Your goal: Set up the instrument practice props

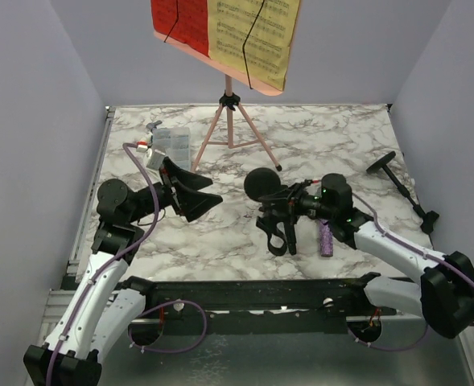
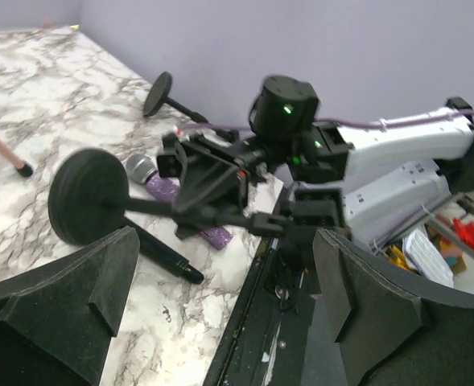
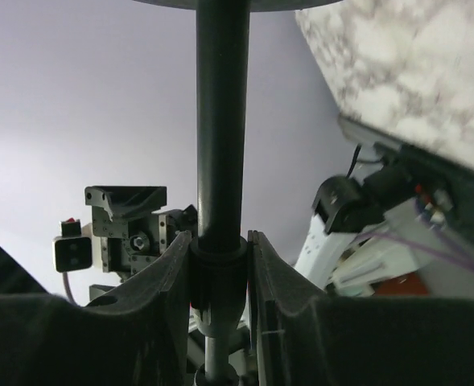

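Observation:
My right gripper [image 1: 283,203] [image 3: 219,257] is shut on the stem [image 3: 220,121] of a black mic holder, which is lifted and tipped sideways. Its round base [image 1: 261,183] [image 2: 88,197] faces the left arm. Left of that base hangs my left gripper [image 1: 192,191] [image 2: 228,277], open and holding nothing. The purple glitter microphone [image 1: 326,239] [image 2: 166,190] lies on the table beside the right gripper. A black microphone handle [image 2: 162,256] lies beneath the held holder. A second mic holder [image 1: 399,183] [image 2: 158,92] lies flat at the right. The pink music rack [image 1: 228,121] stands at the back, carrying red [image 1: 180,20] and yellow [image 1: 253,36] sheets.
A clear plastic compartment box [image 1: 172,141] sits at the back left, just beyond the left gripper. One pink tripod leg [image 2: 3,153] reaches toward the middle. Walls close in the marble table [image 1: 317,141] on three sides. A black rail [image 1: 245,293] runs along the near edge.

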`<state>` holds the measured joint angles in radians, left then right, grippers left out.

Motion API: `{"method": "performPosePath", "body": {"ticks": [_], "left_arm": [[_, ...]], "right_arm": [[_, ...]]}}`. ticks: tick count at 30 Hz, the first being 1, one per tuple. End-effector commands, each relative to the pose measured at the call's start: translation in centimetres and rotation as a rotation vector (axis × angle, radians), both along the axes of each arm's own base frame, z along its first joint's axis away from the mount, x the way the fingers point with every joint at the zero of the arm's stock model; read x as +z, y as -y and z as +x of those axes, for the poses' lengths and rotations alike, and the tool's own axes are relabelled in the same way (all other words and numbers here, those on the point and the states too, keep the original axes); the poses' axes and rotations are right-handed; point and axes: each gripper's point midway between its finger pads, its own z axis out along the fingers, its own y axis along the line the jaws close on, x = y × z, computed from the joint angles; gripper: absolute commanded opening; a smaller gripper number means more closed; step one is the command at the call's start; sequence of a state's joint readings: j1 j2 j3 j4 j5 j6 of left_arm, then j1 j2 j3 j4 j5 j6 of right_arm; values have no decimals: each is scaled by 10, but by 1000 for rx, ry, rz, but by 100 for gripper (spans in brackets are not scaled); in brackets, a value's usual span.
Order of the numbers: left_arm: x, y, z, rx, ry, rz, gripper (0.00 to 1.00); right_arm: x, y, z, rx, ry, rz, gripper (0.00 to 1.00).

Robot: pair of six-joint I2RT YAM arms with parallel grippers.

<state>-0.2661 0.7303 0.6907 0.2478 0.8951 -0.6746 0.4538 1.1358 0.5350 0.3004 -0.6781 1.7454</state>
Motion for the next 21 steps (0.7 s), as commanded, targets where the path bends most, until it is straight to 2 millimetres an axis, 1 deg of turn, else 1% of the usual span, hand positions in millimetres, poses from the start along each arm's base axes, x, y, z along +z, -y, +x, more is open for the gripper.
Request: {"method": "performPosePath", "body": {"ticks": [1,5,8,9,12,13,14,17,19,21], "left_arm": [[-8,-9,17,134,-143,-12,97],[2,-10,15,140,-124,-13,97],[5,-16,20,199,-132,14,97],[3,-18,21,216,-144,23,97],[6,-24,24,265,-163,16,96],[7,-25,24,274,-170,12,97],[9,-26,24,284,-173,7,96],[14,-28,24,299,-180,-5,96],[16,-28,25,302,-185,-10,97],[15,-25,25,285,-186,-6,97]], "right_arm": [[49,-34,8,-114,-210,191,0],[34,-56,20,-100,-402,237,0],[27,-66,39,-132,-483,271,0],[21,-69,44,-142,-520,264,0],[15,-76,59,-177,-602,273,0],[9,-77,62,-191,-645,275,0],[8,-78,66,-206,-668,292,0],[22,-81,78,-226,-669,352,0],[25,-83,84,-241,-679,356,0],[23,-87,85,-226,-689,351,0]]}}
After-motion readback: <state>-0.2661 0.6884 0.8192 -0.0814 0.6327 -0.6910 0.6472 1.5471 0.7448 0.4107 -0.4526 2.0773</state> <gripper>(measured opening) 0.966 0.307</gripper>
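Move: The mic stand, held in my right fingers by its rod near the clip end, lies with its middle about 17 cm to my left hand's right, 5 cm ahead and 10 cm below. From my right hand, the open left gripper is some 18 cm to the left, 3 cm back and 11 cm higher. The black mic lies on the table about 4 cm to my right hand's right, level with it and 17 cm down; the purple mic is 15 cm right at the same depth. I keep my pinch on the mic stand's rod and carry it about 8 cm left towards my open left gripper, first easing back a little, then reaching forward and sinking some 4 cm while tipping its disc end down about 20 degrees. My left hand stays wide open, drifts forward and left about 3 cm with a small dip and rise, and turns some 15 degrees counter-clockwise. ##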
